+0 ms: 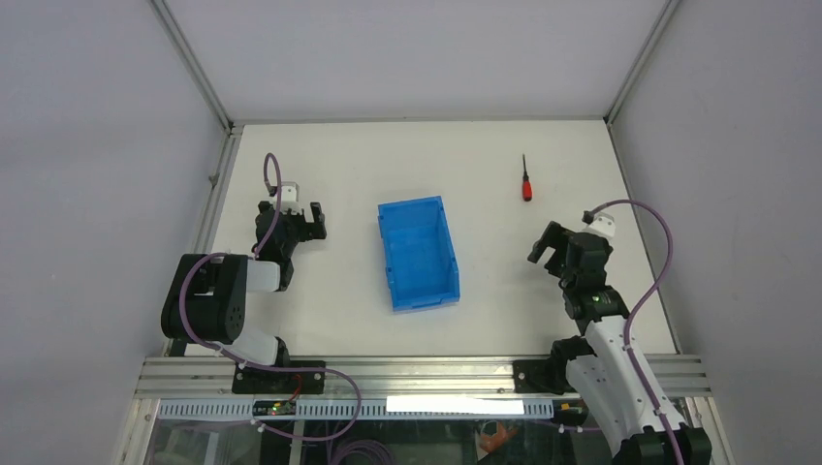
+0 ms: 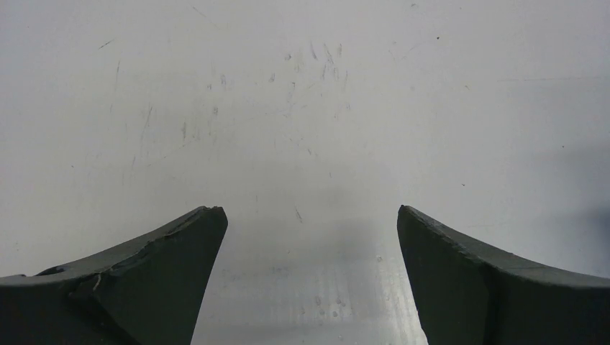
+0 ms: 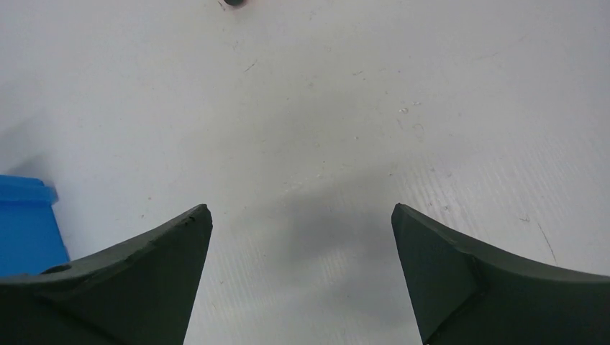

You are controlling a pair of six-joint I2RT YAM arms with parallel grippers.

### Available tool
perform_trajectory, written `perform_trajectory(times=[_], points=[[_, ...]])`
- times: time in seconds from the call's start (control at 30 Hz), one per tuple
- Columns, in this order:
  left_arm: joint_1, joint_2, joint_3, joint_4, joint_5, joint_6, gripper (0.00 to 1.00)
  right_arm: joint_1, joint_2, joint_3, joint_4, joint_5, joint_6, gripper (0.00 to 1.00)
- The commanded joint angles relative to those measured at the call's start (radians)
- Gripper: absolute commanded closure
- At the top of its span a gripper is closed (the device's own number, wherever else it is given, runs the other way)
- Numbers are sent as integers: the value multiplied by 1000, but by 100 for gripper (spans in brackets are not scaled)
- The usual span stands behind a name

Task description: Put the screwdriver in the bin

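Note:
The screwdriver (image 1: 526, 184), red-handled with a thin black shaft, lies on the white table at the far right. The blue bin (image 1: 418, 253) stands open-topped in the middle, with nothing showing inside it. My right gripper (image 1: 562, 247) hovers open near the right side, a short way in front of the screwdriver and to the right of the bin. In the right wrist view its jaws (image 3: 301, 212) stand wide over bare table, with a corner of the bin (image 3: 25, 223) at the left edge. My left gripper (image 1: 290, 213) is open to the left of the bin; its wrist view (image 2: 311, 215) shows only scratched table.
Grey walls with metal posts close in the table (image 1: 465, 155) on three sides. A metal rail (image 1: 417, 373) carrying both arm bases runs along the near edge. A small dark spot (image 3: 231, 2) sits at the top edge of the right wrist view, too cut off to identify.

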Motion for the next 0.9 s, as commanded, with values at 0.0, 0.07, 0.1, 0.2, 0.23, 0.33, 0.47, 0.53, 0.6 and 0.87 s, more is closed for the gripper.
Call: perform_trajectory(times=[0.0, 0.07, 0.1, 0.2, 0.23, 0.33, 0.47, 0.53, 0.6, 0.87], points=[[-11, -25, 1, 27, 10, -16, 1, 7, 26, 44, 46, 33, 16, 1], [-11, -25, 1, 26, 10, -16, 1, 6, 45, 75, 20, 36, 14, 1], [-12, -25, 1, 26, 9, -16, 1, 7, 58, 93, 4, 39, 8, 1], [-11, -25, 1, 26, 9, -16, 1, 7, 122, 155, -21, 48, -17, 1], [-11, -25, 1, 26, 10, -16, 1, 7, 151, 184, -26, 45, -25, 1], [-11, -25, 1, 26, 10, -16, 1, 7, 269, 310, -64, 24, -51, 1], [-11, -26, 1, 26, 11, -16, 1, 7, 523, 544, -153, -5, -94, 1], [-11, -26, 1, 26, 9, -16, 1, 4, 662, 678, -220, 12, -110, 1], [-11, -25, 1, 27, 11, -16, 1, 1, 801, 806, -282, 25, -121, 1], [-11, -26, 1, 26, 10, -16, 1, -34, 1307, 1280, -464, -32, -174, 4]])
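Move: The red-handled screwdriver lies almost straight ahead of the right hand, its middle about 26 cm farther out, 1 cm to the left and some 10 cm below, handle end nearer. The blue bin stands about 26 cm to the right hand's left, only 1 cm or so farther out and roughly 7 cm lower. From the idle left hand the screwdriver is about 13 cm ahead, 51 cm to the right and 4 cm below. The right hand swings forward about 20 cm towards the screwdriver, gathering speed in an arc that first climbs some 6 to 7 cm and then sinks about 4 cm as it comes over the handle end. Its wrist tips the fingers down by some 20 degrees along the way, and they stay wide open, still well above the table and touching nothing. ##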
